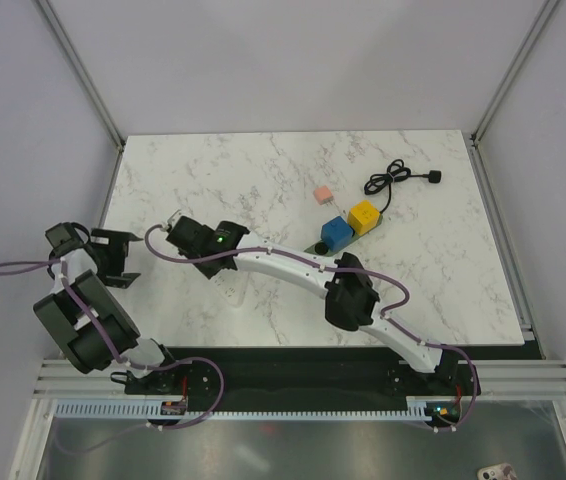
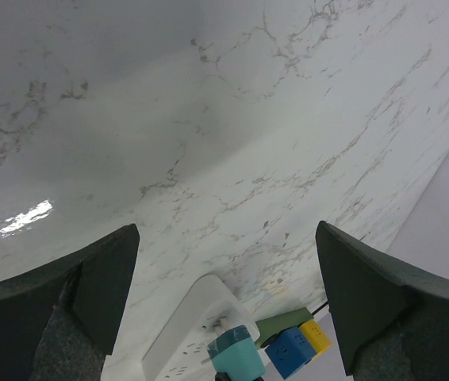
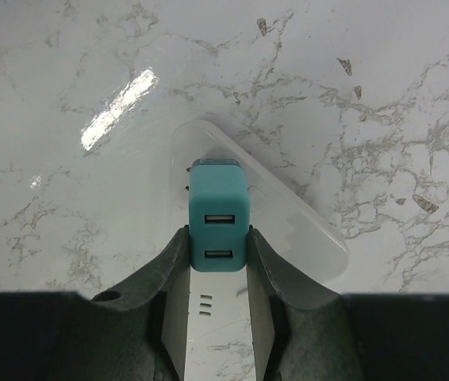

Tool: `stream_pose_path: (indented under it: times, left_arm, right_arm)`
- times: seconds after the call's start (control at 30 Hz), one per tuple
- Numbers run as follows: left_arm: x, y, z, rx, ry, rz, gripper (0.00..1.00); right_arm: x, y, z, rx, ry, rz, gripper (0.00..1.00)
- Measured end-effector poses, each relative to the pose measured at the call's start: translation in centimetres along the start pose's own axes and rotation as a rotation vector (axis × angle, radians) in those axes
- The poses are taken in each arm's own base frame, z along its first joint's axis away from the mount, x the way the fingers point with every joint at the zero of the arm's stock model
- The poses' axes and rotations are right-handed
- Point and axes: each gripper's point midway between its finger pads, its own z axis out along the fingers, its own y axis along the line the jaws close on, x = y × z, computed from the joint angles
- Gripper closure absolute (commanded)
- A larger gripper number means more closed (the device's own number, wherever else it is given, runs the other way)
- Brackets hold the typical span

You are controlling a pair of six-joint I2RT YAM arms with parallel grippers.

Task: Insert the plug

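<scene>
The plug (image 3: 219,216) is a teal block with two USB ports, and my right gripper (image 3: 218,238) is shut on its sides. It hangs over the far end of a white power strip (image 3: 288,218). In the left wrist view the plug (image 2: 238,353) sits just above the strip (image 2: 181,329), with its metal prongs showing at the strip's face. Seen from above, the right arm reaches across to the left and covers most of the strip (image 1: 226,290). My left gripper (image 1: 128,258) is open at the left edge of the table, empty, facing the strip (image 2: 226,238).
Blue (image 1: 337,233) and yellow (image 1: 364,216) socket cubes sit on a green base right of the strip. A pink cube (image 1: 324,193) and a coiled black cable (image 1: 395,179) lie behind them. Marble table (image 1: 263,170), grey walls all round.
</scene>
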Motion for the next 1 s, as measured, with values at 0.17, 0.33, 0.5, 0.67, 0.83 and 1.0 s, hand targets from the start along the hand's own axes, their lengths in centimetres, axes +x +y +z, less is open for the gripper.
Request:
stream_pose_path:
  times: [0.17,0.33,0.5,0.67,0.83,1.0]
  left_arm:
    - [-0.3,0.0,-0.1,0.008,0.003,-0.031,0.01]
    - [-0.3,-0.1,-0.1,0.016,0.003,-0.032,0.01]
    - [-0.2,0.1,0.0,0.014,0.005,-0.034,0.03]
    - [0.2,0.5,0.0,0.016,0.003,-0.032,0.05]
    - [0.7,1.0,0.0,0.026,0.011,-0.029,0.18]
    - [2.8,0.7,-0.5,0.117,0.066,0.007,0.26]
  right_arm:
    - [0.0,0.4,0.2,0.009,-0.005,-0.008,1.00]
    - [-0.6,0.6,0.7,0.017,-0.032,-0.009,1.00]
    - [-1.4,0.9,1.3,0.011,-0.063,-0.012,1.00]
    - [-1.8,0.6,1.6,0.008,-0.074,-0.015,1.00]
    - [-1.9,0.5,1.7,-0.008,-0.074,-0.019,0.94]
    - [-2.2,0.4,1.9,-0.029,-0.084,-0.022,0.76]
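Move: The right hand holds the teal plug at the forward-left end of the white power strip, whose middle lies about 3 cm back, 4 cm to the right and 6 cm below the hand. From the open left hand, the strip's middle is some 19 cm to the right, 4 cm back and 4 cm below; the plug is about 15 cm to the right, 2 cm back and roughly 2 cm above. Plug still gripped, right hand drags the strip 3 cm left-forward; left hand, partly closing, moves right towards it. ##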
